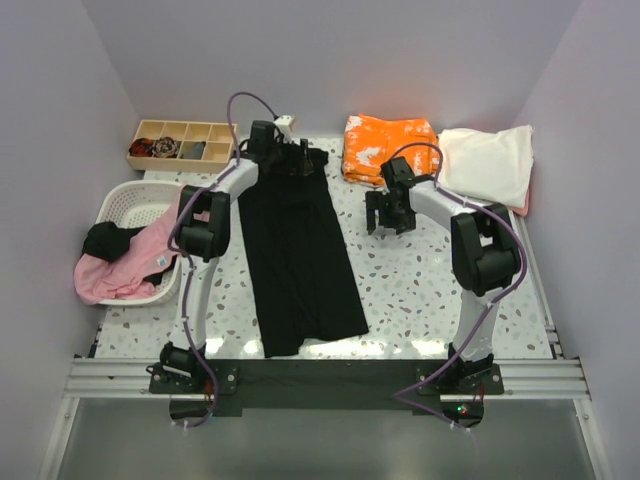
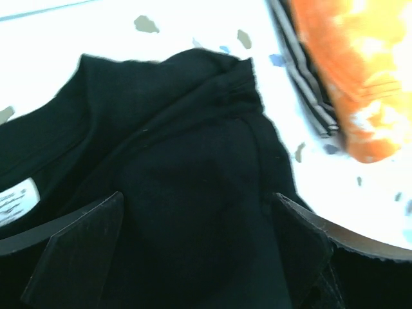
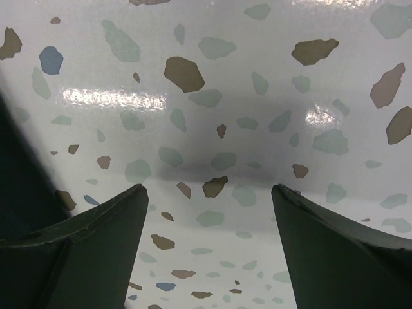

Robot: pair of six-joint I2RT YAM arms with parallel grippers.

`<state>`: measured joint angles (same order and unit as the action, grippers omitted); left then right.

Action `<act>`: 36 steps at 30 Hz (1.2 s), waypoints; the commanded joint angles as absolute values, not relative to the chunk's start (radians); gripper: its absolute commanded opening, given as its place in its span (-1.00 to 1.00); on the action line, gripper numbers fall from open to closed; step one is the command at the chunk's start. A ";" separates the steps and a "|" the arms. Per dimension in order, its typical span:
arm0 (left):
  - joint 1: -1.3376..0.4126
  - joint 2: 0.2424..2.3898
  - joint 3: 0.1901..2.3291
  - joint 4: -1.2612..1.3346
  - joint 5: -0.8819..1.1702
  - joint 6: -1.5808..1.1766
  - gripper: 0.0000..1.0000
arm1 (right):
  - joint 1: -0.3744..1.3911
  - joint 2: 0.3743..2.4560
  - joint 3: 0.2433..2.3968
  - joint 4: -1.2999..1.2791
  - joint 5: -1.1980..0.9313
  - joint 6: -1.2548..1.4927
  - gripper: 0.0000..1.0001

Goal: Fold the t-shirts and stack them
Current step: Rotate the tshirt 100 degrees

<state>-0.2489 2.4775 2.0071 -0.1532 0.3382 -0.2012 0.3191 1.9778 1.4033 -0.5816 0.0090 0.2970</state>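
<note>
The black t-shirt (image 1: 298, 255) lies on the table as a long strip, collar end at the far side. My left gripper (image 1: 284, 148) hovers open over that collar end; in the left wrist view its fingers (image 2: 84, 251) straddle the bunched black cloth (image 2: 193, 161), and the white label (image 2: 16, 203) shows at the left. An orange white-blotched t-shirt (image 1: 388, 147) lies folded at the back, and a cream one (image 1: 490, 163) sits to its right. A pink t-shirt (image 1: 125, 265) hangs out of the basket. My right gripper (image 1: 386, 215) is open over bare table (image 3: 212, 116), with nothing between its fingers.
A white slotted basket (image 1: 128, 202) stands at the left edge with dark cloth (image 1: 108, 240) in it too. A wooden compartment tray (image 1: 182, 143) sits at the back left. Striped fabric (image 2: 309, 84) peeks from under the orange shirt (image 2: 354, 71). Walls close in on three sides.
</note>
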 commanded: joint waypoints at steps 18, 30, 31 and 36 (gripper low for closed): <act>-0.248 2.694 2.284 -0.043 0.588 -0.370 0.98 | 0.321 2.010 1.443 -0.572 -0.054 0.287 0.64; -0.248 2.760 2.324 0.122 0.319 -0.416 1.00 | 0.324 1.970 1.402 -0.539 -0.118 0.272 0.64; -0.249 2.758 2.324 0.135 0.318 -0.419 1.00 | 0.324 1.957 1.378 -0.526 -0.133 0.268 0.64; -0.256 2.647 2.216 0.233 0.331 -0.428 1.00 | 0.327 1.858 1.313 -0.468 -0.216 0.255 0.65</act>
<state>-0.2520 2.7396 2.3028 0.0860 0.3634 -0.4061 0.3202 1.9575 1.3567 -0.5274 -0.1154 0.2783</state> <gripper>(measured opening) 0.997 0.823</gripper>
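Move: The black t-shirt lies folded lengthwise under the left hand, its middle some 25 cm back, a couple right and 2 cm below, and its far right corner about 5 cm ahead and 7 cm right. The orange t-shirt stack stands some 22 cm right and 3 cm farther out; the divided tray is 24 cm left, 3 cm ahead. From the right hand, the black t-shirt's middle is about 19 cm left and 7 cm back. On the black t-shirt's far end, the left hand, fingers staying wide open, hops about 7 cm up while shifting 5 cm right and a little forward, rolling its left side down some 15 degrees. It comes back down on the cloth, then drags it about 4 cm forward and slightly left, turning about 10 degrees counter-clockwise. The right hand creeps 2 cm left towards the t-shirt's edge. ##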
